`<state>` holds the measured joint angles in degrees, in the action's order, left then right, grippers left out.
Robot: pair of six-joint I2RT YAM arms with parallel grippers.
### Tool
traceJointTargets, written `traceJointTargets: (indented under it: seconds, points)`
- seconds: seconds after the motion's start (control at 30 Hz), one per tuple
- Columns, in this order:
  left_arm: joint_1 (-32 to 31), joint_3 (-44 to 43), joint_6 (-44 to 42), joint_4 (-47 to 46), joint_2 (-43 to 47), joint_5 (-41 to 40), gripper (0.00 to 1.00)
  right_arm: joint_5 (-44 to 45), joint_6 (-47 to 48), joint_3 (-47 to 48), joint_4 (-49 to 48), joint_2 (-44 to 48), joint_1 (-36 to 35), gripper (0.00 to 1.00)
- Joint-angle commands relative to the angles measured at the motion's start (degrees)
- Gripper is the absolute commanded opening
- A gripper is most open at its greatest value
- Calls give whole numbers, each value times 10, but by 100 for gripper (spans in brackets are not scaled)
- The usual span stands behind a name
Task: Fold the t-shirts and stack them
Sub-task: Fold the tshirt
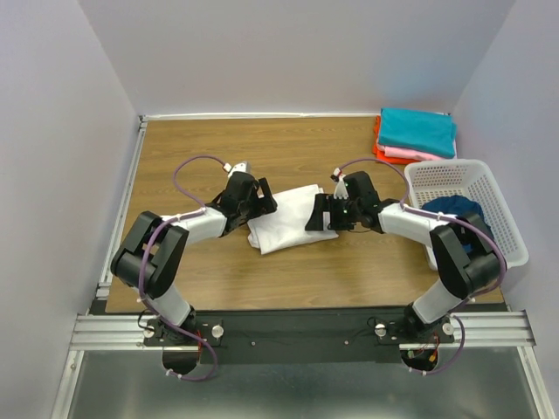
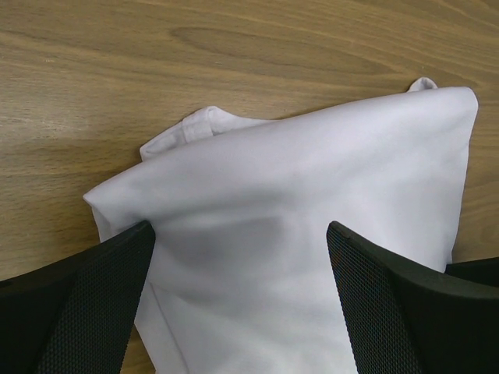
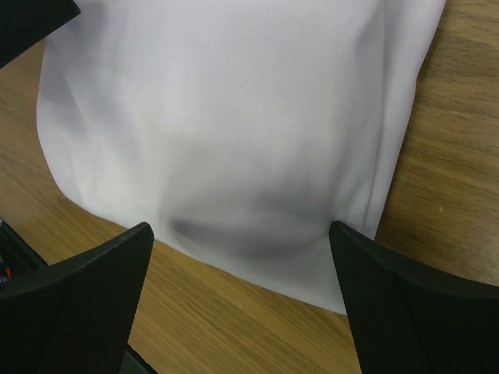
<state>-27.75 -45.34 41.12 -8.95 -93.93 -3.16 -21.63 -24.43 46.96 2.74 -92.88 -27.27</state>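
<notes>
A folded white t-shirt lies in the middle of the wooden table. My left gripper is open at its left end; in the left wrist view the white t-shirt lies between the spread fingers. My right gripper is open at its right end; in the right wrist view the white t-shirt has its edge between the spread fingers. A teal t-shirt tops a stack with a pink one and an orange one at the back right. A dark blue t-shirt lies in the basket.
A white plastic lattice basket stands at the right edge of the table. Light walls close in the table on the left, back and right. Bare wood shows behind the white shirt and in front of it.
</notes>
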Motion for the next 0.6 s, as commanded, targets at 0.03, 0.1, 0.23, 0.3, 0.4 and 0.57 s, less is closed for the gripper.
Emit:
traceJointTargets:
  seconds: [0.03, 0.1, 0.23, 0.3, 0.4, 0.57]
  points:
    - [1, -22, -18, 6, 41, 14, 98, 34, 15, 25, 32, 42, 1, 100]
    - [1, -31, -22, 19, 81, 7, 98, 60, 20, 34, 44, 81, 0, 100]
    - [1, -32, -28, 52, 174, -18, 98, 148, 15, 40, 54, 141, 1, 100]
    - [2, -28, -30, 66, 237, -32, 98, 195, 22, 39, 60, 149, 1, 100]
    - [2, -18, -31, 103, 312, -66, 98, 207, 47, 63, 85, 127, 3, 100]
    - [6, 24, 9, 156, 431, -142, 98, 200, 61, 108, 115, 33, 4, 100]
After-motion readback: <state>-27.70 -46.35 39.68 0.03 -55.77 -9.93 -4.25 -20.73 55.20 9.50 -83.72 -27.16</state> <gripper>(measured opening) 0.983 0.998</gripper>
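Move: Under the right hand's fingertips, about 2 cm down, is the folded white t-shirt; its middle lies some 5 cm to the left and about level front to back. The shirt's far right corner is roughly 8 cm ahead and 1 cm to the right of this hand, the folded stack about 22 cm ahead and 23 cm right. From the left hand, the t-shirt's middle lies about 5 cm right, 6 cm back and 2 cm below. Lifting off the flattened t-shirt, both wide-open grippers leave together. The left arm shoots up about 23 cm, late on easing back and to its left, away from the shirt, as its fingers tip up nearly 30 degrees. The right rises some 10 cm, swinging forward and a little right along the shirt's right side with its fingers tipping up, then begins to sink. ##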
